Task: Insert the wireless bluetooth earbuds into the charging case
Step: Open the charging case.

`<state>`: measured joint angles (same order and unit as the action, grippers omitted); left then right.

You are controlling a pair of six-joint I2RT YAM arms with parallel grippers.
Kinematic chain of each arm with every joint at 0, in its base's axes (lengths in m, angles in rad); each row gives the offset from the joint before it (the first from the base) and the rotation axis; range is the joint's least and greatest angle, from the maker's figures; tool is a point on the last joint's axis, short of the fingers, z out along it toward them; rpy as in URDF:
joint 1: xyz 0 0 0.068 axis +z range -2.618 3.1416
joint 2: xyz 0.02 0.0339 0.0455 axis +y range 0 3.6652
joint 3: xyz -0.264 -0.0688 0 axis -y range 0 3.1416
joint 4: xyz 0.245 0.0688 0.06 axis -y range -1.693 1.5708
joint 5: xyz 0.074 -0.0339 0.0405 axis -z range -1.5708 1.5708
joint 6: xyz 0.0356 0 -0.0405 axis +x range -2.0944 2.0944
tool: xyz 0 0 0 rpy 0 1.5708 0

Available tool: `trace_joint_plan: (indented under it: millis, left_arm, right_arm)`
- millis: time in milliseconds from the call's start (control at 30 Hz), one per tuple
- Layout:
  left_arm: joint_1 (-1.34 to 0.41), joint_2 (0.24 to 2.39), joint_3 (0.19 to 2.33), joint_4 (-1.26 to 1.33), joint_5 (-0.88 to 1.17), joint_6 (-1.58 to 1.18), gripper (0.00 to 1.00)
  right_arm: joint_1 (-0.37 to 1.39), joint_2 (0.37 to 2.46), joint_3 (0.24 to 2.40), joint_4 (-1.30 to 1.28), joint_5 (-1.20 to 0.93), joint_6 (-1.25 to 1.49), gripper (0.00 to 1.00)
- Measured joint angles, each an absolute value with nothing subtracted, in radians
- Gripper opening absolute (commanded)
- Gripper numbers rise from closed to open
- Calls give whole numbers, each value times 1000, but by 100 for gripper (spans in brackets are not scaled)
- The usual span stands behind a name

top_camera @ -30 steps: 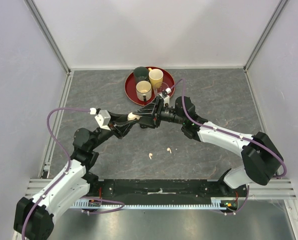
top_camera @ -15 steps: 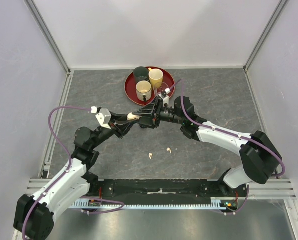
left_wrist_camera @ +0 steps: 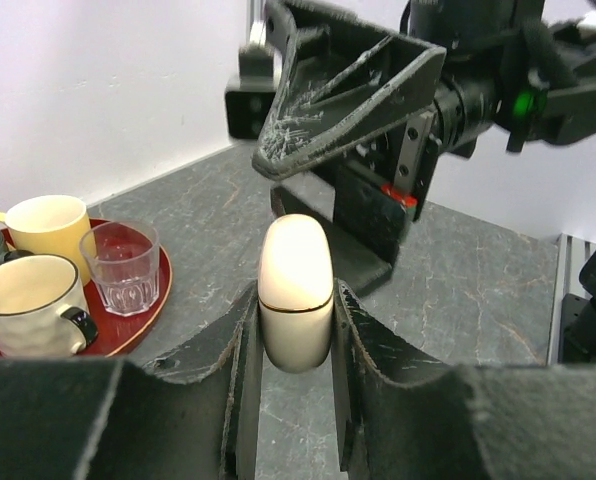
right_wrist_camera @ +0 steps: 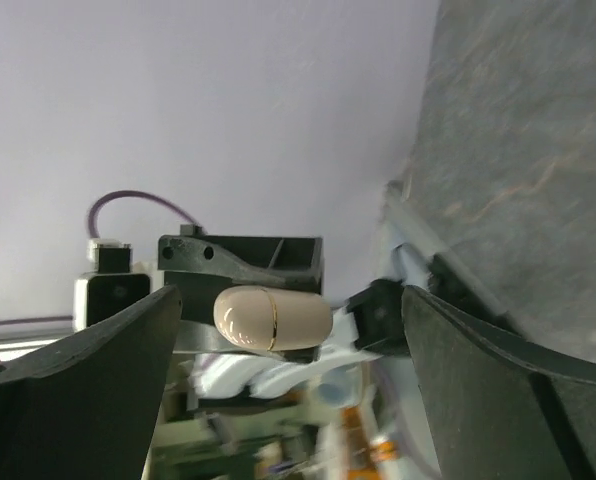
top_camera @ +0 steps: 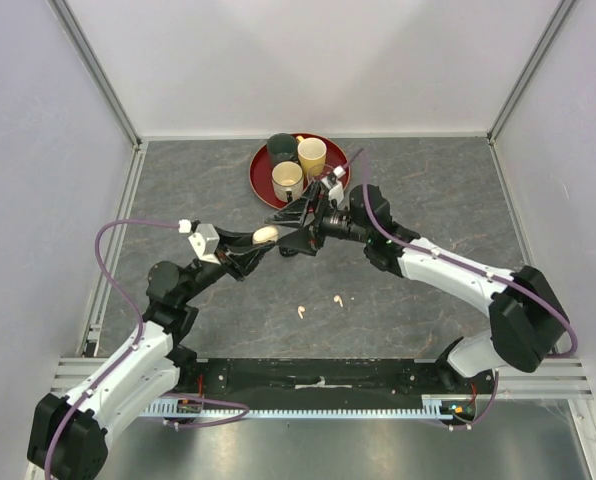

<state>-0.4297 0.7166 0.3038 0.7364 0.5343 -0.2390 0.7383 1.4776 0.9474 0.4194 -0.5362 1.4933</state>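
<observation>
My left gripper (top_camera: 267, 238) (left_wrist_camera: 295, 305) is shut on the cream charging case (top_camera: 265, 235) (left_wrist_camera: 296, 290), gripping its lower half. The case is held above the table, its lid closed along a gold seam. My right gripper (top_camera: 291, 226) (right_wrist_camera: 290, 300) faces it, open wide, with its fingers apart from the case (right_wrist_camera: 273, 319) on both sides. In the left wrist view the right gripper's fingers (left_wrist_camera: 343, 95) spread just beyond the case. Two cream-white earbuds (top_camera: 301, 311) (top_camera: 337, 299) lie on the grey table nearer the arm bases.
A red tray (top_camera: 261, 182) (left_wrist_camera: 128, 328) stands at the back centre, just behind the grippers. It carries a dark cup (top_camera: 281, 147), a yellow cup (top_camera: 311, 155), a cream cup (top_camera: 287, 180) and a clear glass (top_camera: 330, 184). Metal rails edge the table.
My right gripper has opened wide and let go of the case. The left gripper keeps hold of it and has hardly moved.
</observation>
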Motion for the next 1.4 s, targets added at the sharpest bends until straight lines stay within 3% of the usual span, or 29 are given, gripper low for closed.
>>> trace_joint_plan:
  millis: [367,633,1400]
  left_arm:
    - [-430,763,297,858,644,-259,2]
    - [-430,905,302,1023,744,-344,2]
    - [-427,852,308,1070,766,-364,2]
  right_arm:
    - [725,1216,1110,64,-379,742,98]
    - [770,1219,1130,-132,-363,430,98]
    - [823,1275,1168,-224,-369,378,98]
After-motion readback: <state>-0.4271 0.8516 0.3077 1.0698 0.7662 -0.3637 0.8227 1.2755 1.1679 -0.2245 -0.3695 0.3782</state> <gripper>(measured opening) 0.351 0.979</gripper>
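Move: The cream charging case is still pinched in the left fingertips, its middle about 1 cm ahead, 2 cm right and 1 cm above that hand. The right hand has just opened; the case lies level with it, roughly 4 cm to its left. Counted from the right hand and some 26 cm below it, the black case is about 8 cm ahead and 1 cm left, one cream earbud 8 cm back and 3 cm right, the other 5 cm back and 12 cm right. With its fingers staying wide open and clear of the case, the right hand swings up about 8 cm and off to the right, then sinks back almost to its old height and draws slightly back, meanwhile rolling some 50 degrees about its finger line and tipping its fingers about 30 degrees downward, so that they point left and down beside the case. The left hand keeps its pinch and carries the case back about 3 cm and to the right, ending a little higher after a brief dip and turned some 15 degrees clockwise, holding the case out beside the re-angled right fingers. ##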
